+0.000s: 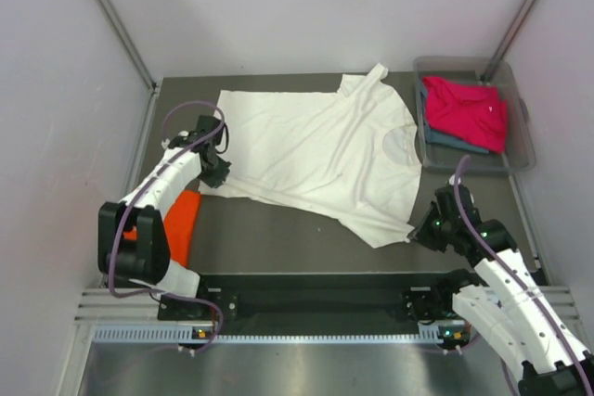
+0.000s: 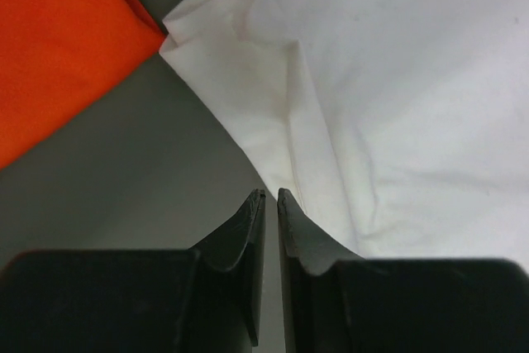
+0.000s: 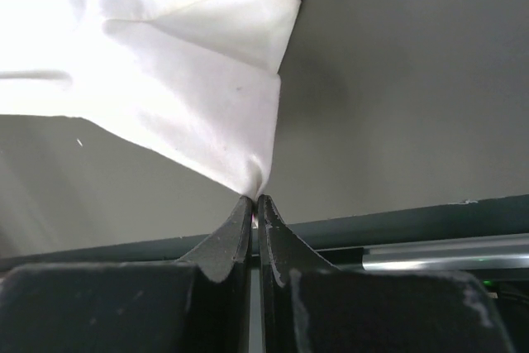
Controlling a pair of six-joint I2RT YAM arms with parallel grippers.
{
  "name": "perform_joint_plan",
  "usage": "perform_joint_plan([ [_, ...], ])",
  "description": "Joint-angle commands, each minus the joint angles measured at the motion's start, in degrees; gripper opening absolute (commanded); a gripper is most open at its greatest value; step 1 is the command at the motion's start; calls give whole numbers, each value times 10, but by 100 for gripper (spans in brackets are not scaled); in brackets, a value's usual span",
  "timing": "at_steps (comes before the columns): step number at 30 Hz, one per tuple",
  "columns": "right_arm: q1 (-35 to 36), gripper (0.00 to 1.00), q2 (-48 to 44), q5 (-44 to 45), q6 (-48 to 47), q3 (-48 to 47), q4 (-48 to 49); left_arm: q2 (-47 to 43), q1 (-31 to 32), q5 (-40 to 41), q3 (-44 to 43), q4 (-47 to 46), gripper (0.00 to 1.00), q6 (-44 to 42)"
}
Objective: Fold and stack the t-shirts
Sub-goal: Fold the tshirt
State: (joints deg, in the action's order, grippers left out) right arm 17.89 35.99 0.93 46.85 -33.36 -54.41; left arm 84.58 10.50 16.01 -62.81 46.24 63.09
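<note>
A large cream-white t-shirt (image 1: 316, 146) lies spread across the dark table, its neck toward the right. My right gripper (image 1: 419, 229) is shut on the shirt's near right corner, and in the right wrist view the cloth (image 3: 182, 64) is pinched at the tips of that gripper (image 3: 254, 198). My left gripper (image 1: 218, 173) hovers at the shirt's near left corner. Its jaws (image 2: 271, 193) stand a narrow slit apart with only table between them, and the white hem (image 2: 397, 105) runs just to their right. A folded orange t-shirt (image 1: 184, 215) (image 2: 58, 47) lies beside the left arm.
A clear plastic bin (image 1: 520, 159) stands at the back right. It holds a magenta-pink t-shirt (image 1: 469, 108) on top of a grey-blue one (image 1: 455, 141). White walls close in both sides. A black rail (image 1: 316, 299) runs along the near edge.
</note>
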Motion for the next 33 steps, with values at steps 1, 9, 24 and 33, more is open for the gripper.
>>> perform_joint_plan([
  [1, -5, 0, 2, -27, -23, 7, 25, 33, -34, -4, -21, -22, 17, 35],
  [9, -5, 0, 8, -34, -38, 6, 37, 50, -82, -18, -4, -72, 33, 56],
  [24, -6, 0, 14, -42, -39, 12, 49, 104, -138, -56, -24, -124, 52, 29],
  [33, -11, 0, 19, -42, -42, 13, 52, 132, -147, -103, -21, -149, 51, 23],
])
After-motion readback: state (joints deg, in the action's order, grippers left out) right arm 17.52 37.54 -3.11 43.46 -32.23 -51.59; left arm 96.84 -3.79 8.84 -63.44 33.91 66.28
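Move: The bunched left end of the white t-shirt's near edge lies about 6 cm ahead of the left hand, 6 cm to its left and 9 cm below. The folded orange shirt's middle is some 11 cm back and 15 cm left of that hand, the white shirt's middle about 15 cm ahead and 24 cm right. From the right hand, whose pads already hold the shirt's near-right corner, the bunched end lies roughly 22 cm ahead, 50 cm left and 8 cm down. Towards the white shirt's bunched left end, beside the orange shirt, the left hand travels about 6 cm left and 5 cm forward while sinking about 5 cm, turns some 15 degrees counter-clockwise and opens its fingers to about half; contact can't be seen. The shirt's other corner stays pinched up in the shut right hand, which nearly stands still, easing only about 1 cm left. ##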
